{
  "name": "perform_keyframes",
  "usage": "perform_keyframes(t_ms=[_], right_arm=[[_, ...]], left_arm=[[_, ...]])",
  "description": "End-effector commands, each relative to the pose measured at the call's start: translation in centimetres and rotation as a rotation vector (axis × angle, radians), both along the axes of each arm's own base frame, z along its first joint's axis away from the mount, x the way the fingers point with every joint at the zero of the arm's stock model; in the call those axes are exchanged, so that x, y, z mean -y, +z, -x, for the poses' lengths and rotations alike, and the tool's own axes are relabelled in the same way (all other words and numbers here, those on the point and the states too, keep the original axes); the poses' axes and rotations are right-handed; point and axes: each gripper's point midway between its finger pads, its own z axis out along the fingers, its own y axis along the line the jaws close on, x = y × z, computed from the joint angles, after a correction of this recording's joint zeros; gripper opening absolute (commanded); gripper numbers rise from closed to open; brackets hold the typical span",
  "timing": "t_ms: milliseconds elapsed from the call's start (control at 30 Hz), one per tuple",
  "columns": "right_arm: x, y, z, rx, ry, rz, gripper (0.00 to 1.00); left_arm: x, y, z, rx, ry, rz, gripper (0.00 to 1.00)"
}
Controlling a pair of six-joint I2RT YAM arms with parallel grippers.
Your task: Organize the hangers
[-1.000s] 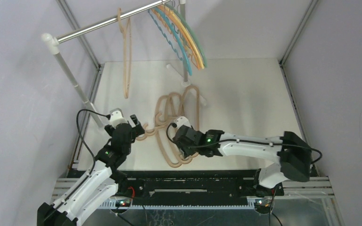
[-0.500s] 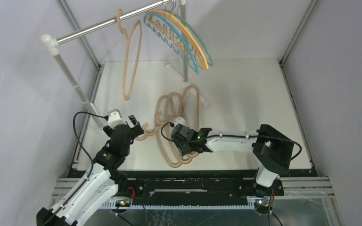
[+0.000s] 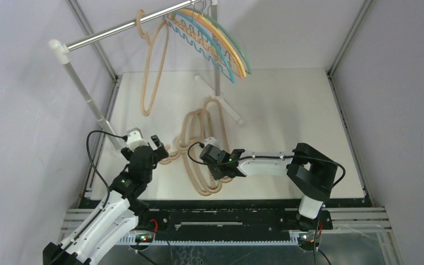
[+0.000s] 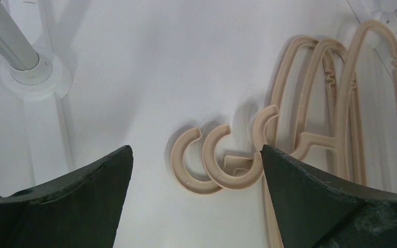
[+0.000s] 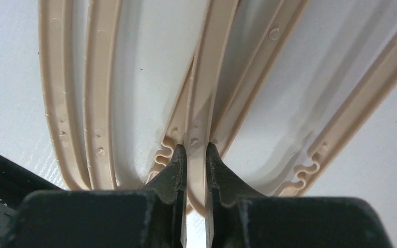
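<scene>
Three beige hangers lie overlapped on the white table, hooks to the left. My right gripper is shut on the rim of one beige hanger at its near end. My left gripper is open and empty, hovering over the hooks, which show between its fingers. One beige hanger hangs on the silver rail. Several thin colored hangers, orange, yellow, green and blue, hang further right on the rail.
The rail stands on white poles: one at the left, its foot near my left gripper, and one at the back with feet on the table. Grey walls close in both sides.
My right gripper has come down and closed on a beige hanger, and one beige hanger on the table has shifted slightly. The hangers on the rail have swung. My left gripper has barely moved.
</scene>
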Motion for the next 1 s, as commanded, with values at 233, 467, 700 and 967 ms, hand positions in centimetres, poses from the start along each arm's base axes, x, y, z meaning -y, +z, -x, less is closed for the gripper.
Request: perform_keyframes(t_ms=[233,467,700,967], right_arm=[[1.8,6.8,0.3,0.085,-0.029,-0.058,0.06],[5.9,9.9,1.4,0.097,-0.054,-0.077,0.02],[5.7,15.8,4.9,-0.058,0.063,-0.376,0.02],[3.8,24.0,8.6,-0.234,0.184,-0.738,0.03]], left_arm=[[-0.3,0.6,-0.1,0.014,0.020,-0.004,0.99],[-0.4,0.7,0.0,0.018,0.023,-0.007,0.99],[-0.3,0.7,-0.2,0.018,0.026,-0.008,0.99],[0.1,1.1,-0.8,0.024,0.016,-0.005,0.99]])
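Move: The right hand already grips the near end of the top beige hanger, low on the table. The middle of the rack rail, where the first beige hanger hangs, is about 25 cm ahead, 19 cm left and 42 cm up; the coloured hangers sit some 10 cm beyond and 14 cm right of it. The two other beige hangers lie about 9 cm ahead and 5 cm left. From the left hand that rail middle is roughly 19 cm ahead, 1 cm right and 32 cm up. Keeping its pinch on the bar near the hanger's near end, the right hand lifts the beige hanger up out of the pile by about 17 cm, swinging some 7 cm to its right over the first part of the rise. While still climbing it then draws back about 6 cm towards its base, and the wrist rolls some 25 degrees so that the hand's left side comes up. ##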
